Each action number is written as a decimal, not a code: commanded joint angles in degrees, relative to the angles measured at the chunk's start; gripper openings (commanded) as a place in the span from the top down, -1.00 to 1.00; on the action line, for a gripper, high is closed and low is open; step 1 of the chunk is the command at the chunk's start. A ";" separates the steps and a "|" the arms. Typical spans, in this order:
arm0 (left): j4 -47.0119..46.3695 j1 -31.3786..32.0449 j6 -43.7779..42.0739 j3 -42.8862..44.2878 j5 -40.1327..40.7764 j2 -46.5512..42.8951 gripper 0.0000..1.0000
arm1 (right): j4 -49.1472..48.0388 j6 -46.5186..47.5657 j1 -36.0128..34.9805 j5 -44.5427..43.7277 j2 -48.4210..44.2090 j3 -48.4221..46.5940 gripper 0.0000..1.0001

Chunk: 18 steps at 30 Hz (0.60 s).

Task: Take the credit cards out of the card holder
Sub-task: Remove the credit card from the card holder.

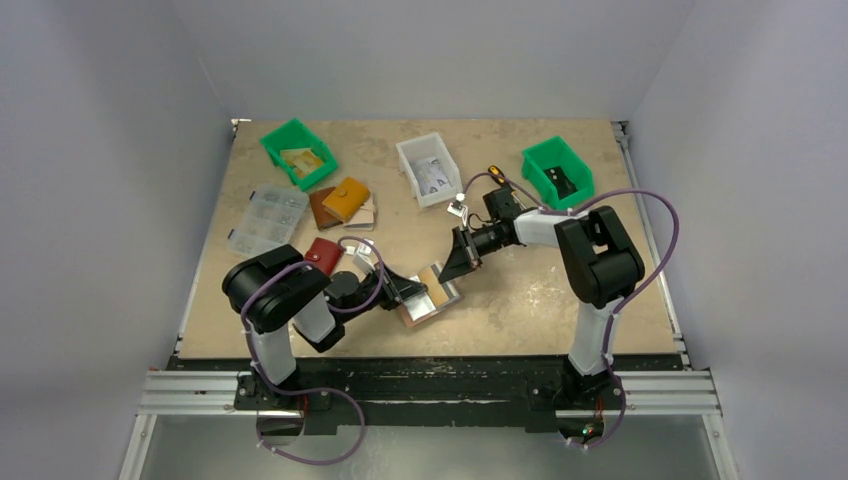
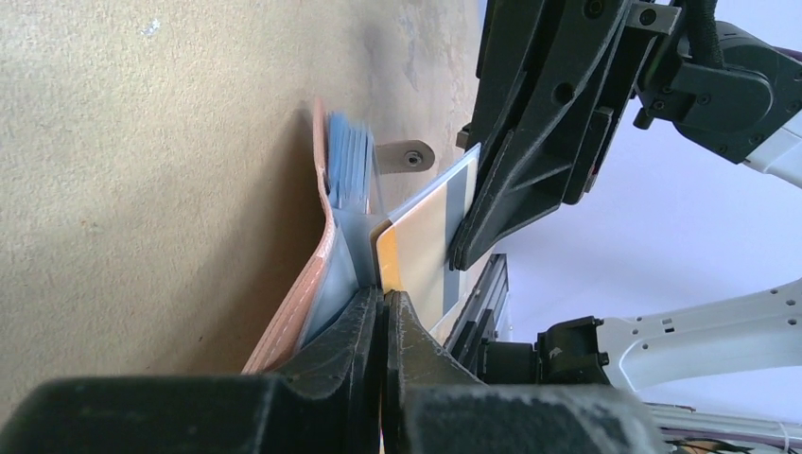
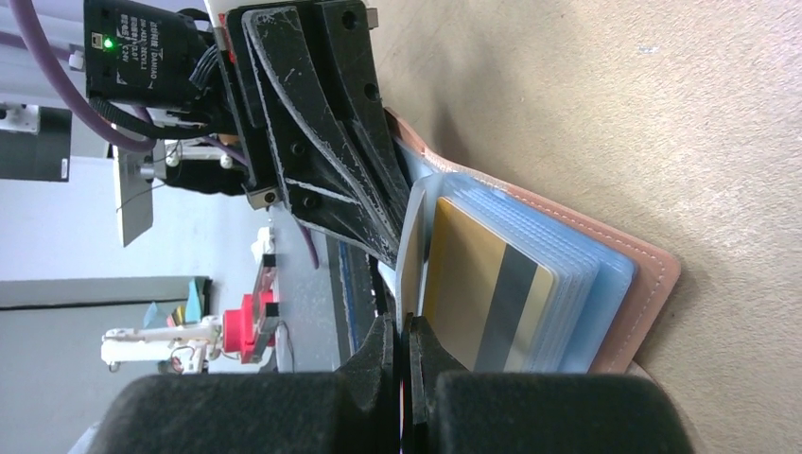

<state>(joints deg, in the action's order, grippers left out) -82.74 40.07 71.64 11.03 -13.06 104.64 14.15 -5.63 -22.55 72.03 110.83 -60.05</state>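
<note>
The brown-pink card holder (image 1: 436, 303) lies open near the table's front, its blue-tinted clear sleeves (image 3: 577, 284) fanned out. One leaf stands upright with a tan-gold credit card (image 2: 416, 248) in it. My left gripper (image 2: 383, 301) is shut on that card's near edge. My right gripper (image 3: 407, 326) is shut on the opposite edge of the same upright leaf (image 3: 413, 248); whether it pinches sleeve alone or card too is hidden. A second gold credit card (image 3: 478, 288) with a grey stripe lies in the top sleeve. From above, both grippers (image 1: 412, 293) (image 1: 455, 266) meet over the holder.
Green bins (image 1: 298, 152) (image 1: 557, 170) and a white bin (image 1: 428, 168) stand along the back. A clear organiser box (image 1: 266, 220), a mustard-yellow wallet (image 1: 346, 198) and a small red pouch (image 1: 323, 254) lie at the left, close to my left arm.
</note>
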 commanded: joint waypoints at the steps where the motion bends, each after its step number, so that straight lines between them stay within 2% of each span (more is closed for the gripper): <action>1: -14.35 0.16 0.33 0.37 -0.20 0.19 1.00 | 0.26 0.31 -2.44 2.59 -1.94 -1.42 1.00; 2: -13.52 0.13 -0.18 0.09 -0.07 0.07 1.00 | 1.30 1.09 -2.41 2.51 -1.85 -1.81 0.96; 5: -10.46 -0.04 -2.14 -1.02 0.34 -0.18 1.00 | 1.83 1.96 -2.33 2.27 -1.92 -2.21 0.59; 7: -9.57 -0.73 -2.92 -2.23 0.26 0.35 1.00 | 2.52 2.81 -2.21 1.36 -1.93 -2.49 0.47; 18: -9.02 -3.28 -3.59 -4.96 -3.51 4.07 1.00 | 4.29 4.82 -1.89 -6.76 -1.43 -2.70 0.40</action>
<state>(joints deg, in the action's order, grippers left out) -83.55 37.21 69.82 6.33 -14.90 108.16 17.19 -2.52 -24.47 68.20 110.83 -60.90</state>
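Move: Between the two hands, the gold-and-grey card in its clear sleeve has its middle about 3 cm to the left hand's right, 1 cm ahead and 1 cm below. The open card holder's middle is some 1 cm right, 2 cm back and 5 cm down, the red wallet 19 cm left and 6 cm ahead, the yellow wallet 15 cm left and 17 cm ahead. From the right hand, the card lies 1 cm back, 1 cm left and 2 cm lower. Letting go of the raised sleeve edge first, the right fingers open to about a third while that hand eases barely 1 cm back and down. The left hand, its shut fingers still pinching the leaf at the card's orange end, then presses down about 4 cm towards the table and draws some 3 cm left and slightly back. ##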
